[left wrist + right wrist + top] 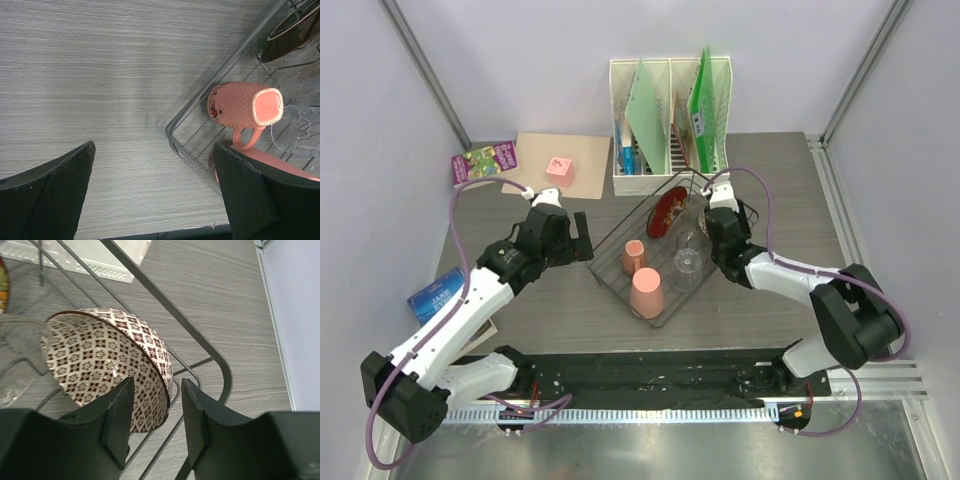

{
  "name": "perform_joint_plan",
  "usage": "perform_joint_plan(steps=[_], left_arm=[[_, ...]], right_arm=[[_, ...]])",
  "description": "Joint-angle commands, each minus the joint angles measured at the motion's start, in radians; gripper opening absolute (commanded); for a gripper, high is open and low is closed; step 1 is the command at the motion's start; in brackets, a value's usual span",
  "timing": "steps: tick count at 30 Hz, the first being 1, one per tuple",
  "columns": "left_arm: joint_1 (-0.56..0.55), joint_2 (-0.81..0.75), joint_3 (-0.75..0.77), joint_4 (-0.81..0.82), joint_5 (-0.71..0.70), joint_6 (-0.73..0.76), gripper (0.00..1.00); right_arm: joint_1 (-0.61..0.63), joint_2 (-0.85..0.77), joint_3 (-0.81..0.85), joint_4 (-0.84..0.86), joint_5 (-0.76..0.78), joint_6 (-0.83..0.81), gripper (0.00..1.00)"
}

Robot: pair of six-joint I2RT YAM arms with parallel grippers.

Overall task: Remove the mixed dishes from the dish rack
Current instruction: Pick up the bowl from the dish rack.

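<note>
The black wire dish rack (608,250) sits mid-table, holding a red flowered plate (667,213), a small pink cup (634,256) upside down, a larger pink cup (647,293) upside down and a clear glass (687,262). My left gripper (582,236) hangs wide open over bare table just left of the rack's corner (173,134), with the small pink cup (245,105) ahead of its right finger. My right gripper (158,382) is inside the rack's far right end, open, its fingers straddling the wall of a brown-and-white patterned bowl (100,355), with a gap on the outer side.
A white file holder (670,120) with folders stands behind the rack. A pink block (560,170) lies on brown paper at the back left, next to a purple booklet (483,162). A blue book (438,292) lies at the left edge.
</note>
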Motion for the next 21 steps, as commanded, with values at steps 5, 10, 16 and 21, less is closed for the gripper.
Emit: perform_joint_plan(steps=[5, 10, 16, 21], left_arm=[[-0.002, 0.025, 0.003, 0.015, -0.001, 0.015, 1.00], [-0.002, 0.027, 0.002, 0.016, -0.001, 0.014, 1.00], [-0.002, 0.033, 0.003, 0.019, 0.008, 0.014, 1.00], [-0.002, 0.027, 0.003, 0.019, 0.008, 0.014, 1.00]], right_arm=[[-0.019, 0.081, 0.046, 0.108, 0.061, -0.034, 0.36], [-0.013, 0.080, 0.055, 0.111, 0.151, -0.053, 0.28], [-0.013, 0.064, 0.035, 0.174, 0.187, -0.085, 0.23], [-0.013, 0.110, 0.051, 0.200, 0.197, -0.094, 0.22]])
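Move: The bowl, patterned brown and white, stands tilted in the dish rack with its near right rim already between the right hand's half-open fingers; its middle is some 5 cm left, 3 cm ahead and 3 cm below that hand. The nearer clear glass is about 8 cm left and 3 cm back, the red dish roughly 13 cm left and 2 cm ahead. From the left hand the bowl's middle lies about 31 cm right, 4 cm ahead and 9 cm below. The bowl's near rim is pinched by the right hand, one finger inside the wall and the other outside, as the fingers close from half open to about a fifth. The hand first sinks about 1.5 cm and eases forward over the rim, then comes back up as far while shifting some 2 cm right, turning about 5 degrees clockwise and rolling slightly left side down. ##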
